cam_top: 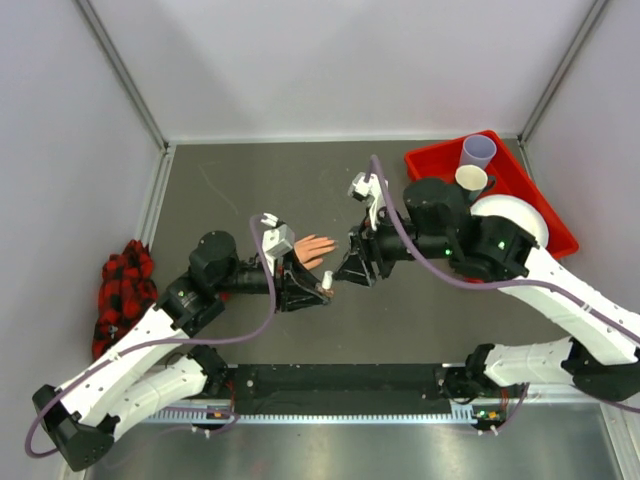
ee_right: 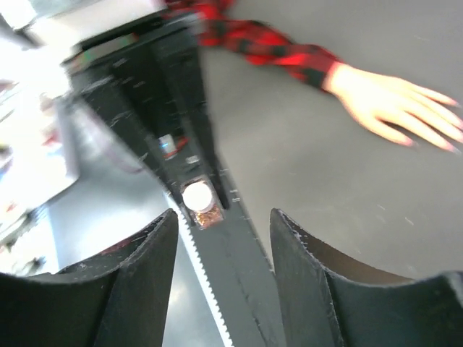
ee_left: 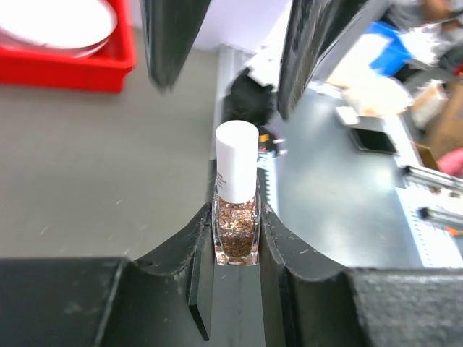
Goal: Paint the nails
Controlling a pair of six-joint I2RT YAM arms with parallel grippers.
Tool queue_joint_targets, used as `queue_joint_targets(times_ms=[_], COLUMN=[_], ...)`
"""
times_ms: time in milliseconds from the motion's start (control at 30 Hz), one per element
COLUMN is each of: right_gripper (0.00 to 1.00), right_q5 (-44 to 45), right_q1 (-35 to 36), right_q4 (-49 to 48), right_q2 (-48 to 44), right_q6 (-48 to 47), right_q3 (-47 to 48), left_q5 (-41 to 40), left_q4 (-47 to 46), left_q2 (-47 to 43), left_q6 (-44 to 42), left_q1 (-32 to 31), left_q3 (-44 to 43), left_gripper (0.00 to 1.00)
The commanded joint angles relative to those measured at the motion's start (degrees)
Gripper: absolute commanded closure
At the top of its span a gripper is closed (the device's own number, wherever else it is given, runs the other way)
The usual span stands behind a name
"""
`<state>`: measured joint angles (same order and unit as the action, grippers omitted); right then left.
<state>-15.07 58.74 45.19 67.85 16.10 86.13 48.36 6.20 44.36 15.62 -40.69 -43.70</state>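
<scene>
My left gripper (cam_top: 318, 290) (ee_left: 236, 214) is shut on a small square bottle of glittery copper polish (ee_left: 236, 230) and holds it upright by the glass body. Its white cap (ee_left: 237, 160) (cam_top: 327, 279) is on. My right gripper (cam_top: 346, 270) (ee_right: 224, 220) stands open just right of the cap, its fingers (ee_left: 173, 40) apart above it and touching nothing. From the right wrist the bottle (ee_right: 200, 202) shows from above. The peach mannequin hand (cam_top: 316, 250) (ee_right: 391, 108) lies flat behind the bottle, in a red-and-black plaid sleeve (ee_right: 268, 40). The nails at its fingertips (ee_right: 448, 123) are blurred.
A red tray (cam_top: 450, 145) (ee_left: 72, 72) at the back right holds a purple cup (cam_top: 478, 150), a beige cup (cam_top: 471, 178) and a white plate (cam_top: 515, 215). Bunched plaid cloth (cam_top: 125, 285) lies at the left wall. A black rail (cam_top: 340, 380) runs along the near edge.
</scene>
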Motion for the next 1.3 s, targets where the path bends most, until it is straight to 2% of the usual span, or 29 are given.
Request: queue_joint_targets(times_ms=[0,200,500,633,867,900,967,1033,1067,1133,1167,1200,1233,1267], right_gripper=[0.49,0.6,0.62,0.69,0.7,0.72,0.9,1.0,1.0,1.0,1.0,1.0,1.0,1.0], right_q5=[-20.96,-26.94,-29.05,-28.7,-29.93,-29.84,-29.93,-30.1,-29.76,-27.05,-24.07,-17.25,-14.14,-10.11], right_q1=[-1.35,-1.96,-2.84,-3.37,-3.37,-3.37,-3.37,-3.28,-3.28,-3.28,-3.28,-3.28,-3.28,-2.15], right_q4=[-2.48,-4.06,-3.44,-3.09,-2.12,-2.04,-1.69,-1.16,-1.07,-0.8,-0.8,-3.68,-5.44,-7.81], right_q2=[0.96,2.98,4.48,4.65,5.8,5.88,6.24,6.59,6.5,6.24,6.06,4.84,4.31,3.61], right_q6=[-6.51,-7.66,-9.15,-9.5,-9.94,-9.95,-10.21,-10.56,-10.73,-10.82,-10.13,-8.47,-4.19,-1.1], right_q3=[0.79,2.2,4.57,5.63,5.89,5.72,6.16,5.98,5.9,4.84,4.32,1.61,-0.15,-1.91], left_q5=[9.99,12.9,13.43,13.69,13.87,13.69,13.08,10.71,8.7,-1.82,-6.04,-11.3,-23.71,-28.71], left_q4=[-12.42,-15.25,-15.34,-15.25,-15.25,-15.16,-14.81,-12.89,-10.7,-6.48,-0.98,1.6,3.63,4.43], left_q2=[-0.24,0.38,0.82,1.43,1.78,1.87,1.7,1.43,1.26,0.47,0.47,0.64,0.99,1.25], left_q6=[6.61,10.31,11.19,11.1,10.84,10.75,10.4,9.09,8.12,3.38,1.63,-1.7,-2.95,-4.53], left_q1=[0.17,0.17,0.17,0.17,0.17,0.17,0.17,0.17,0.17,0.17,0.17,0.17,0.17,0.17], left_q3=[-1.12,-1.56,-1.38,-1.38,-1.74,-1.65,-1.82,-2.17,-3.31,-4.89,-6.73,-7.88,-8.76,-9.46], left_gripper=[1.0,1.0,1.0,1.0,1.0,1.0,1.0,1.0,1.0,1.0,1.0,1.0,1.0,1.0])
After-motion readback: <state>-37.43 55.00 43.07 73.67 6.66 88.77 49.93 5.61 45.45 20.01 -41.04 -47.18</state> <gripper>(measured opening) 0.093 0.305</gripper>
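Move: The white cap of the nail polish is about 2 cm to the right hand's left, 1 cm back and 2 cm below it. The glass bottle is some 3 cm below the cap and 1 cm left of it. The mannequin hand lies on the table roughly 25 cm ahead of the right hand, 7 cm left and 31 cm down. From the left hand, which holds the bottle, the cap is level fore and aft, 3 cm up and 1 cm right. The open right fingers come to straddle the white cap and pinch it: that hand goes back about 5 cm and 2 cm left, turning some 25 degrees counter-clockwise, then closes. The left hand, keeping its grip on the bottle, draws back and rises about 3 cm each, turning clockwise; once the cap is gripped both hands swing forward again, the left turning counter-clockwise, the right slightly clockwise. ##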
